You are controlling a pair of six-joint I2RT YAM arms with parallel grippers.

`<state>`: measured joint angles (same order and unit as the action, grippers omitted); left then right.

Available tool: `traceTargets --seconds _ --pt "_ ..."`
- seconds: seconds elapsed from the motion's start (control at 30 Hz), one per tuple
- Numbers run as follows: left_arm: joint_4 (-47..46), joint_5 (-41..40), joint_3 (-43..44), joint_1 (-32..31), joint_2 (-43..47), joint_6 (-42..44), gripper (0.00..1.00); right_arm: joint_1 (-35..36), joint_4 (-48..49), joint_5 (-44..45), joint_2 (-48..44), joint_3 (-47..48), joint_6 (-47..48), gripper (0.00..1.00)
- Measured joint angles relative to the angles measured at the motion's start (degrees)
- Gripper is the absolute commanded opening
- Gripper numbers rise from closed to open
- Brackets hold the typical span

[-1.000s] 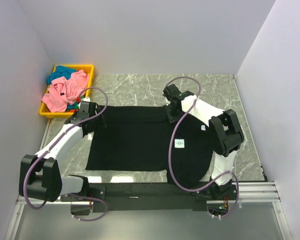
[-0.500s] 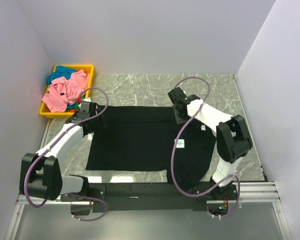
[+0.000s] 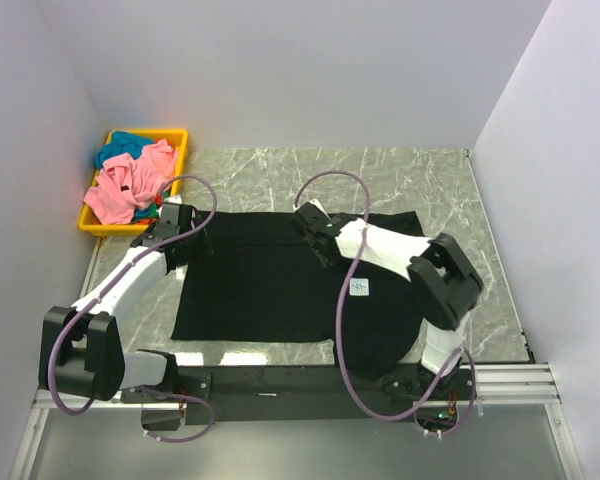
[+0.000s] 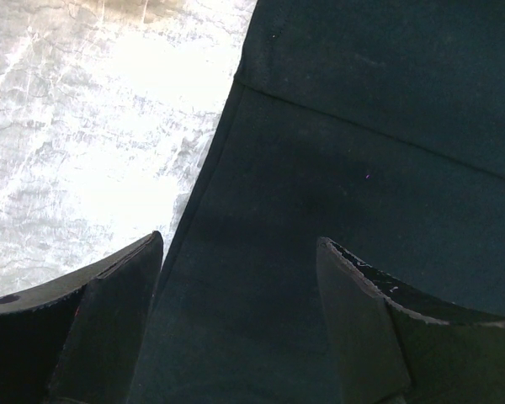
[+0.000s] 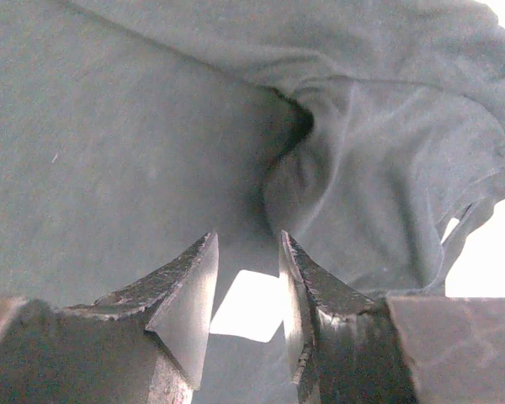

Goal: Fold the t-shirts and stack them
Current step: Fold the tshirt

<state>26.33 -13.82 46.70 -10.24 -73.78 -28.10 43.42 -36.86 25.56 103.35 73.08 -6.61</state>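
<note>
A large black t-shirt (image 3: 260,290) lies spread on the marble table, its right part folded over with a white tag (image 3: 359,288) on top. My left gripper (image 3: 193,246) hangs open over the shirt's upper left edge (image 4: 236,93), nothing between its fingers (image 4: 126,295). The right gripper (image 3: 313,233) is open low over the shirt's upper middle. In the right wrist view its gripper (image 5: 247,239) stands above wrinkled black cloth (image 5: 379,177), with a bright white patch (image 5: 248,305) below the gap. The pink t-shirt (image 3: 130,187) and the teal t-shirt (image 3: 123,143) lie crumpled in the bin.
A yellow bin (image 3: 176,134) sits at the table's back left corner, just beyond the left arm. Bare marble (image 3: 280,175) runs behind the shirt and along its right side (image 3: 485,290). White walls close in the back and both sides.
The right gripper has opened, let go of the cloth and swung left along the shirt's upper edge. The shirt's upper right corner now lies flat. The left arm has stayed still.
</note>
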Motion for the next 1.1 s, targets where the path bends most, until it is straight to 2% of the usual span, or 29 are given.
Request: traceTargets --seconds 0.2,0.43,1.1 --pt "0.02 0.0 0.0 0.0 0.0 0.0 0.79 0.33 -0.98 4.28 7.28 4.02 0.04 0.42" --pt "0.02 0.02 0.0 0.0 0.0 0.0 0.79 0.33 -1.9 8.04 11.41 5.03 -0.22 0.42" --pt "0.04 0.02 0.0 0.0 -0.37 0.0 0.79 -2.08 -2.45 13.99 13.05 5.46 -1.92 0.38"
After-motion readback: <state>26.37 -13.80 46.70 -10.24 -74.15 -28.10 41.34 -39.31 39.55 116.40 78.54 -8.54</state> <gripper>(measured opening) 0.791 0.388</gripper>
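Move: The loose fold in the black t-shirt lies about 4 cm to the right of the right hand, some 3 cm ahead and 4 cm lower. The white label is about 4 cm to the right and 3 cm back of the hand, and the shirt's far right corner about 15 cm right and 10 cm ahead. From the left hand, the fold is some 26 cm to the right, roughly level in reach and 7 cm lower. With its fingers part open, the right hand first sinks about 4 cm towards the black shirt, easing forward a little, while the wrist rolls some 15 degrees so that its left side drops and the fingers lean more to the right. It then stays low and slides right and slightly forward, about 4 cm to the right overall, into the loose fold ahead of the label, the fold ending up against the right-hand finger, with the fingers not yet closing on it. ##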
